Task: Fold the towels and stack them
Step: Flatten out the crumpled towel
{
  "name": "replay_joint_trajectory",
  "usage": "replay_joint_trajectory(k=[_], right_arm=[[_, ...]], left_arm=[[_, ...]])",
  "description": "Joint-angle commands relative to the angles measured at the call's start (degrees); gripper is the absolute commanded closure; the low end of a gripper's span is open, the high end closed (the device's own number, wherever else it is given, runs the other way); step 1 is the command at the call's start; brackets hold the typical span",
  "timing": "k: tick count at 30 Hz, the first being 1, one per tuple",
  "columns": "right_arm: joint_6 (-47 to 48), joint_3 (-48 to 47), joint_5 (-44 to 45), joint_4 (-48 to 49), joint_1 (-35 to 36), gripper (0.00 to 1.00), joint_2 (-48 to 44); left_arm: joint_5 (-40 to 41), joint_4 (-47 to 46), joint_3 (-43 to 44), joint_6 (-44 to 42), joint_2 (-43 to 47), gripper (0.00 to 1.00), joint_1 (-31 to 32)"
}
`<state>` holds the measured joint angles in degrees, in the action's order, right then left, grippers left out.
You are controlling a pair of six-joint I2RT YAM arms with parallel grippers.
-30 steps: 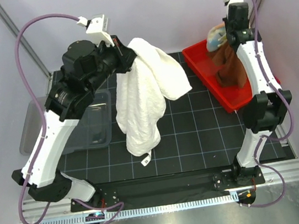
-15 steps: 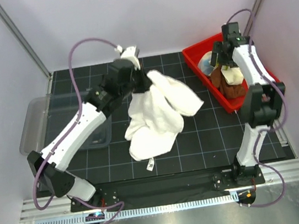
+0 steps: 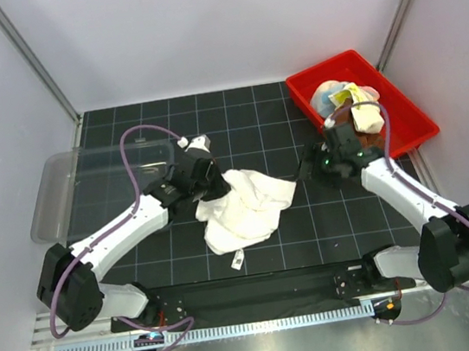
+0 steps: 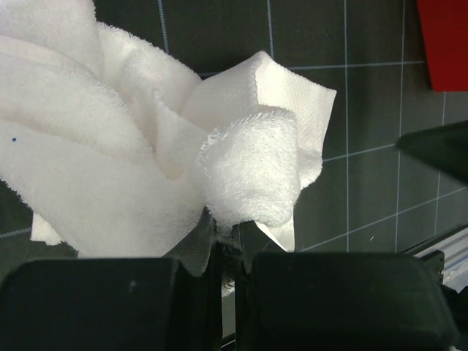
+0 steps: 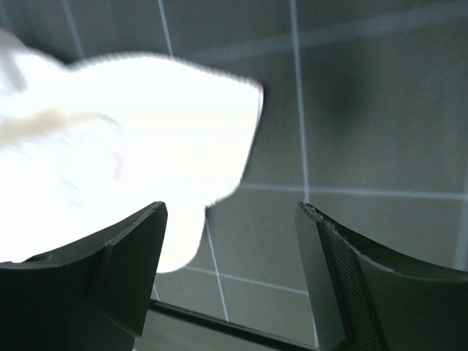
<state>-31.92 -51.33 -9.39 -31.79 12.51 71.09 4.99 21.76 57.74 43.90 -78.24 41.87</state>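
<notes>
A large cream-white towel (image 3: 246,210) lies crumpled on the black grid mat. My left gripper (image 3: 217,187) is shut on a fold at its upper left edge; in the left wrist view the towel (image 4: 131,146) bulges over the pinched left gripper (image 4: 235,228). My right gripper (image 3: 308,168) hangs open just right of the towel's right corner. In the right wrist view the towel (image 5: 110,153) lies ahead and left of the right gripper (image 5: 234,219), with nothing between the fingers (image 5: 131,256). Several small towels (image 3: 345,101), brown, yellow and pastel, lie heaped in the red bin (image 3: 406,121).
A clear plastic tub (image 3: 67,195) stands at the mat's left edge. The red bin sits at the back right, close behind my right arm. White walls and metal posts enclose the table.
My left arm has lowered the hanging white towel onto the mat. My right gripper has let go of the brown towel in the bin, opened, and come down beside the white towel.
</notes>
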Motion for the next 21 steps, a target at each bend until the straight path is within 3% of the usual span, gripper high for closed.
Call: replay_joint_trajectory(k=[1,11,21], right_arm=[[-6.48,5.35,0.32,11.74,4.35,0.23,-1.40],[2.12,9.23,3.50,27.29,5.94,0.40,7.74],[1.87,9.31,7.37,29.94,7.96,0.46,17.85]], left_arm=[[-0.69,-4.27,-1.40,2.68,2.12,1.00,0.41],[-1.04,-4.53,-1.84,3.03,0.72,1.00,1.20],[-1.39,-4.62,-1.31,2.86,-0.78,1.00,1.29]])
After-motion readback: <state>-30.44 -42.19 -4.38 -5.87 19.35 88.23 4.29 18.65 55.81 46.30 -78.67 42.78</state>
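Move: The right hand is going for the towel's free right corner, about 3 cm ahead, 4 cm to its left and 12 cm below. The heaped towel's middle is some 17 cm to the hand's left and 2 cm back; the red bin's middle is roughly 20 cm ahead and 15 cm right. From the left hand, the corner is about 17 cm right, 2 cm ahead and 14 cm below. Right hand sinks some 10 cm towards the towel corner, dipping back then forward, fingers partly closing; left keeps its pinch. ##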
